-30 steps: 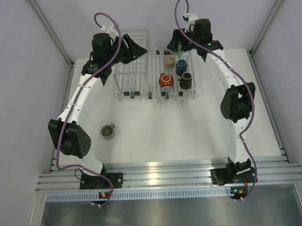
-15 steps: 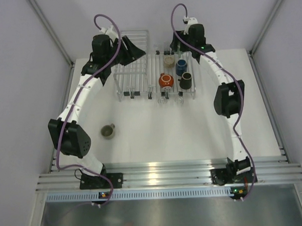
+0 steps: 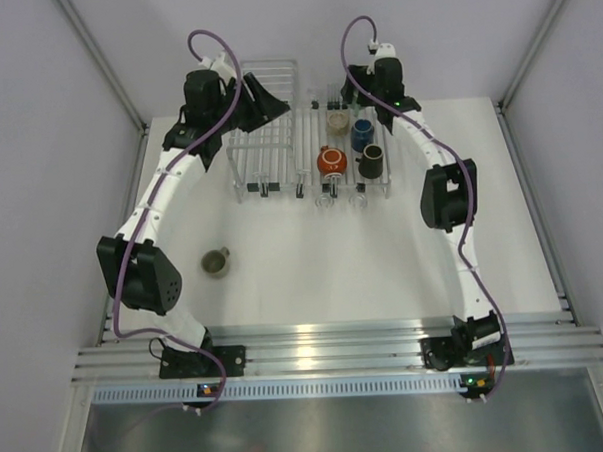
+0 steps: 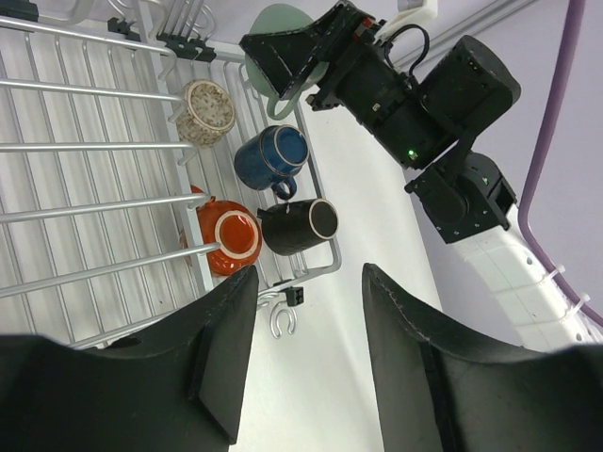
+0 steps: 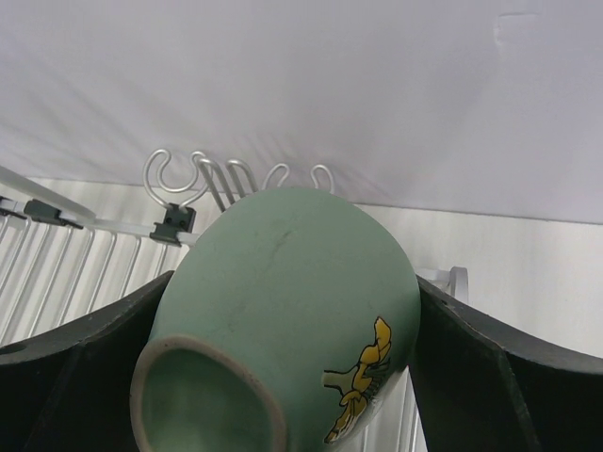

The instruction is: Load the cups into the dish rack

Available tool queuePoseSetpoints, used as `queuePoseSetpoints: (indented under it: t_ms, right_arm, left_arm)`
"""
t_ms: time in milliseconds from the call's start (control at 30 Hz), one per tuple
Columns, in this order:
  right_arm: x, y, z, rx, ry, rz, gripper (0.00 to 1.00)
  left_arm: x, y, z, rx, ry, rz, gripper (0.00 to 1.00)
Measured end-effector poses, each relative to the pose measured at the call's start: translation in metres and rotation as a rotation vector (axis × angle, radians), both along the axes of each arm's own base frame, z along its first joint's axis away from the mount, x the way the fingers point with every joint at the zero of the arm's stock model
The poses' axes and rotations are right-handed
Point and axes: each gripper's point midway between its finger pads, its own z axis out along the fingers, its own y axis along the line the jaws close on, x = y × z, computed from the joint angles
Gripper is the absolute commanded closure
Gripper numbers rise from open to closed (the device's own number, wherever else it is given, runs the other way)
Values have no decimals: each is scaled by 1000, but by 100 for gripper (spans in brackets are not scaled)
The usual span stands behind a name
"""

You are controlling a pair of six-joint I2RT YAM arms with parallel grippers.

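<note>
The mint-teal cup (image 5: 292,320) is tilted with its base toward the camera, and my right gripper (image 5: 294,363) is shut on its sides. It hangs over the far edge of the dish rack (image 5: 57,264). In the left wrist view the same cup (image 4: 283,33) shows between the right arm's black fingers. Inside the rack (image 4: 75,188) sit a beige cup (image 4: 207,111), a dark blue cup (image 4: 271,157), an orange-red cup (image 4: 231,235) and a dark brown cup (image 4: 300,224). An olive cup (image 3: 216,261) stands alone on the table. My left gripper (image 4: 309,363) is open, with nothing between its fingers.
A taller box-shaped wire basket (image 3: 263,143) stands just left of the rack (image 3: 310,181), under my left gripper (image 3: 264,97). The back wall is close behind my right gripper (image 3: 355,83). Metal posts frame the table's sides.
The right arm has lowered the mint-teal cup over the rack's far edge. The left arm and the cups in the rack have not moved.
</note>
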Motion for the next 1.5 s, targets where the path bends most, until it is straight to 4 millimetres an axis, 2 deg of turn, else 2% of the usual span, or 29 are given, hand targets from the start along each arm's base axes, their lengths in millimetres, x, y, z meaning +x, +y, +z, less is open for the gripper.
queuePoseSetpoints:
  t_ms: [233, 667, 1267, 1367, 1500]
  right_arm:
    - [3, -4, 5, -5, -18, -19, 100]
    - [5, -8, -36, -48, 41, -14, 100]
    - [4, -13, -46, -113, 51, 1, 100]
    - [4, -14, -47, -128, 49, 3, 97]
    - [3, -14, -48, -145, 50, 8, 80]
  left_arm:
    - [6, -4, -17, -3, 43, -8, 47]
    - [5, -7, -23, -11, 63, -28, 47]
    - [3, -3, -35, -10, 91, -33, 47]
    - [3, -3, -35, -10, 93, -33, 47]
    - [3, -3, -36, -10, 94, -34, 46]
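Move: The empty spot at the back right of the dish rack, where the held green cup is being taken, lies almost under the right hand, about 1 cm to its right and 9 cm below. The blue mug sits 6 cm back and 1 cm right, the speckled cup 3 cm back and 6 cm left, both some 10 cm below. From the left hand that spot lies roughly 20 cm ahead, 18 cm right and 25 cm down. The green cup, still pinched between the right hand's fingers, is lowered about 5 cm towards the gap behind the blue mug. The descent is quick at first, then slows to a creep, easing about a centimetre to the right while the hand rolls its left side down some 10 degrees. The empty left hand sinks about 3.5 cm over the rack's left part, fingers staying half open. ##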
